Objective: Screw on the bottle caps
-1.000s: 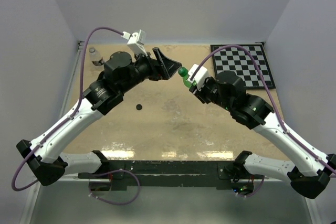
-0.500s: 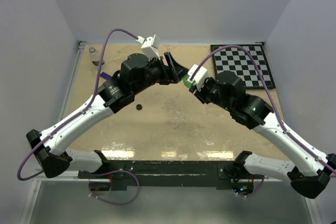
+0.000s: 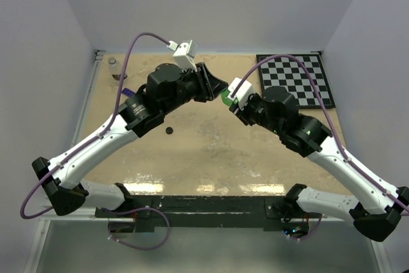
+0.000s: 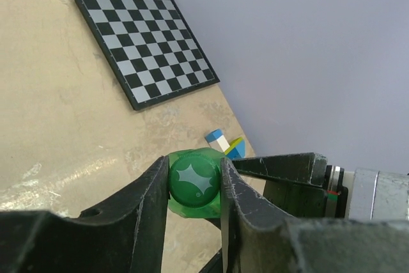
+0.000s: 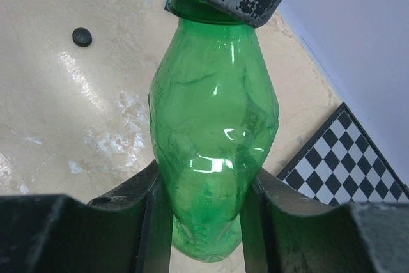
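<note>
My right gripper [image 5: 206, 180] is shut on the lower body of the green bottle [image 5: 214, 126] and holds it off the table. My left gripper [image 4: 195, 172] is shut on the green cap [image 4: 195, 180], which sits on that bottle's neck. In the top view the two grippers meet over the far middle of the table, left gripper [image 3: 216, 89] against right gripper [image 3: 229, 99], with a sliver of green bottle [image 3: 225, 98] between them. The black cap [image 3: 169, 130] lies loose on the table. The clear bottle [image 3: 114, 67] stands at the far left corner.
A checkerboard [image 3: 297, 80] lies at the far right. Small toy bricks [image 4: 225, 145] sit near the right wall below the bottle. A blue toy car [image 3: 128, 93] shows beside the left arm. White walls close in the table on three sides.
My left arm swung right to the bottle top and its jaws closed on the green cap. The right arm and bottle stayed put.
</note>
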You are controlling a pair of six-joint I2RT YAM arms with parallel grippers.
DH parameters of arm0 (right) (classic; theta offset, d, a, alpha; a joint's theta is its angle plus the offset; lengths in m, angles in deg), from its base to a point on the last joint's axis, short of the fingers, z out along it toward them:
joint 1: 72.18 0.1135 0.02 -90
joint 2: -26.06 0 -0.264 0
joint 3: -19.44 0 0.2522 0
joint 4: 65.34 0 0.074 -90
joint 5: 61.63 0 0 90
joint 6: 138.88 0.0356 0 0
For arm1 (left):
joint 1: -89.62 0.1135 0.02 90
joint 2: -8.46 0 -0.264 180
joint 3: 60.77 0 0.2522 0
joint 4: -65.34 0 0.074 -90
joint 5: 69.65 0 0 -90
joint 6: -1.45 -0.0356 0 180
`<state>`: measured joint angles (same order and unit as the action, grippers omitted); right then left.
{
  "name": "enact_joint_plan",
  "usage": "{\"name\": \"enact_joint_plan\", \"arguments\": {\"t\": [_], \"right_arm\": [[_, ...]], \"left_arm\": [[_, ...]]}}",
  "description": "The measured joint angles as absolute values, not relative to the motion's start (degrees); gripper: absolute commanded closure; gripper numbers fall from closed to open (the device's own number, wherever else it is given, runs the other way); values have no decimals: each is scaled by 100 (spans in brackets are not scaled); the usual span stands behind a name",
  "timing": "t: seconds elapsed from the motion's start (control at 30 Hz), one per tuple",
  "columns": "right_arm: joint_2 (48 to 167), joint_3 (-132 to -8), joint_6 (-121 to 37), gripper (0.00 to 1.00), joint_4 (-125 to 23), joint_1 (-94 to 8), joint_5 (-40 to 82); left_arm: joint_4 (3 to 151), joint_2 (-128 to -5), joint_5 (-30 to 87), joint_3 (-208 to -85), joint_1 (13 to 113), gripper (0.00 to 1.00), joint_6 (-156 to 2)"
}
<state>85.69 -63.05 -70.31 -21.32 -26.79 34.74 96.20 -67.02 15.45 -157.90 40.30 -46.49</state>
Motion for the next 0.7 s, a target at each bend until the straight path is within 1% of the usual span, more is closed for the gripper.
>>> {"name": "enact_joint_plan", "arguments": {"t": [0.17,0.27,0.5,0.6,0.7], "right_arm": [[8535,-6305,-7002,100,-2173,-2703,3085],[8412,-6305,-6978,100,-2228,-2740,2611],[8266,-6475,-7164,100,-2121,-2758,1033],[8233,-6499,-7306,100,-2025,-2747,364],[8185,-6499,-7365,100,-1837,-2725,32]], "left_arm": [[9570,-6650,1829,-15821,4041,100,-5396],[9528,-6473,2292,-15816,4048,100,-6175],[9380,-5660,4476,-15421,4201,100,-8708],[9749,-5527,5448,-15462,4236,100,-9884],[10479,-5776,6152,-15971,4242,100,-10778]]}}
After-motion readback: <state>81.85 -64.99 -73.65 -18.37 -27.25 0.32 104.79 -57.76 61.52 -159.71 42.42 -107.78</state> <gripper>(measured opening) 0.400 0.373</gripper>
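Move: The left fingers are already shut on the green cap, which sits right at their pads on the bottle's neck; the middle of the green bottle lies about 3 cm ahead of that hand, 6 cm to its right and 4 cm lower. The right hand already holds the bottle by its body, the bottle's middle only about 2 cm to its left and 2 cm above its pads, and the cap is roughly 8 cm to its left, 7 cm higher and about level fore and aft. Keeping its pinch on the green cap, the left hand rolls some 60 degrees clockwise as seen looking along its fingers at the cap, while it draws back about 12 cm, rises a little and swings round clockwise to point to the right. The right hand keeps hold of the bottle and goes back with it, also shifting left and slightly up as it turns about 30 degrees counter-clockwise, so the neck keeps facing the left fingers. ##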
